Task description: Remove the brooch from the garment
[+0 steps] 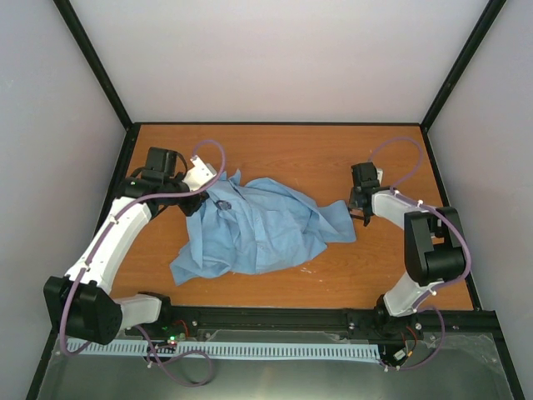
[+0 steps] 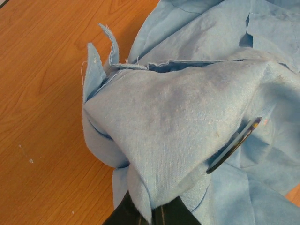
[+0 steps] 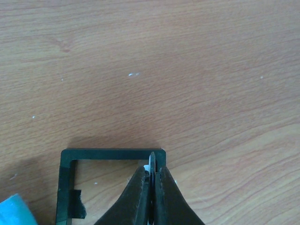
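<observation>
The light blue shirt point(image 1: 262, 225) lies crumpled mid-table. My left gripper point(image 1: 196, 202) is shut on a fold at its upper left corner; in the left wrist view the fingers point(image 2: 173, 213) pinch the cloth point(image 2: 178, 122), which rises in a tent. The brooch point(image 1: 223, 204), a small dark grey-blue disc, sits on the shirt just right of that grip and shows edge-on in the left wrist view point(image 2: 234, 145). My right gripper point(image 1: 363, 217) is off the shirt's right end, low over the table. Its jaws point(image 3: 151, 187) are shut on a thin dark disc point(image 3: 152, 164), seen edge-on.
A black square frame outline point(image 3: 112, 153) lies flat on the wooden table point(image 3: 187, 70) right under the right fingertips, with a corner of blue cloth point(image 3: 14, 211) at its left. Grey walls enclose the table; a black rail point(image 1: 291, 317) runs along the near edge.
</observation>
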You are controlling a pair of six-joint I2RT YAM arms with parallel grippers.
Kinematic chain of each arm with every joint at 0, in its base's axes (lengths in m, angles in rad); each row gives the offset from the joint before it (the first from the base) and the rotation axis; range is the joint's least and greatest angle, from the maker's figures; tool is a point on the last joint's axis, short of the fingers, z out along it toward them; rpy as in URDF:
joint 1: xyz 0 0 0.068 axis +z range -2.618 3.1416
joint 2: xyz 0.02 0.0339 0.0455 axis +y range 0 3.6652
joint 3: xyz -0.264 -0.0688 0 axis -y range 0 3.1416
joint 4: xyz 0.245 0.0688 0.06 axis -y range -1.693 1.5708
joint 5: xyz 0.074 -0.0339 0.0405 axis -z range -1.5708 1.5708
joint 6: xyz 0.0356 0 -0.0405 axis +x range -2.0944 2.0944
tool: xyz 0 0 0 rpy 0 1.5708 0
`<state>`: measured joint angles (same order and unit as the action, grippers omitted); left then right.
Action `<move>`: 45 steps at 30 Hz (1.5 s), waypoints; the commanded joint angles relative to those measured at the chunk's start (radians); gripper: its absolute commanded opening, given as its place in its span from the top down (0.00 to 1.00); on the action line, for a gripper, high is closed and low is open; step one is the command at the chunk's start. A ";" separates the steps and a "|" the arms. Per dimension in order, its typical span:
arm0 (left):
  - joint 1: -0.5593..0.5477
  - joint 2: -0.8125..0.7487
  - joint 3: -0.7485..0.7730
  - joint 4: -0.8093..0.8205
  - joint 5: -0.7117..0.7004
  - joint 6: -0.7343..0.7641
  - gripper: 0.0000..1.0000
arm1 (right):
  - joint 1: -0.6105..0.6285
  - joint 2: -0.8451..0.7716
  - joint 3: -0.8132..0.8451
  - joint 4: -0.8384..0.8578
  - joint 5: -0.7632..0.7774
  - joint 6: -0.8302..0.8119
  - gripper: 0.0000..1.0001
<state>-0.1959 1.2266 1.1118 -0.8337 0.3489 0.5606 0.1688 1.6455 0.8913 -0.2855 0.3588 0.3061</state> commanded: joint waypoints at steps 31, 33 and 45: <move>0.010 0.004 0.055 -0.058 0.240 -0.017 0.99 | 0.167 -0.366 -0.028 0.234 -0.543 -0.135 0.45; 0.010 0.007 0.054 -0.061 0.269 -0.018 0.99 | 0.211 -0.397 -0.035 0.314 -0.722 -0.142 0.45; 0.010 0.030 0.075 -0.071 0.282 -0.013 0.99 | 0.533 -0.113 0.165 0.360 -1.118 -0.335 0.41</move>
<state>-0.1925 1.2594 1.1439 -0.8989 0.6106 0.5446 0.6586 1.4445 0.9699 0.0692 -0.6247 0.0559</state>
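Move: The brooch on the garment is some 50 cm to my right hand's left, about 4 cm nearer my base and 8 cm higher; the tray sits just under that hand, its middle about 3 cm left and 2 cm back. The sleeve end lies roughly 8 cm left of that hand and 4 cm back. From my left hand, which holds up a fold of garment, the brooch is about 6 cm right, 4 cm ahead and 7 cm below. At the tray my right hand opens its fingers about halfway, letting go of the thin thing between the tips, then lifts nearly 20 cm and sweeps some 35 cm left and about 10 cm back towards the brooch, turning roughly 90 degrees, mostly counter-clockwise. My left hand keeps its pinch on the fold, easing about 4 cm right and back while tilting its tips to the right. ##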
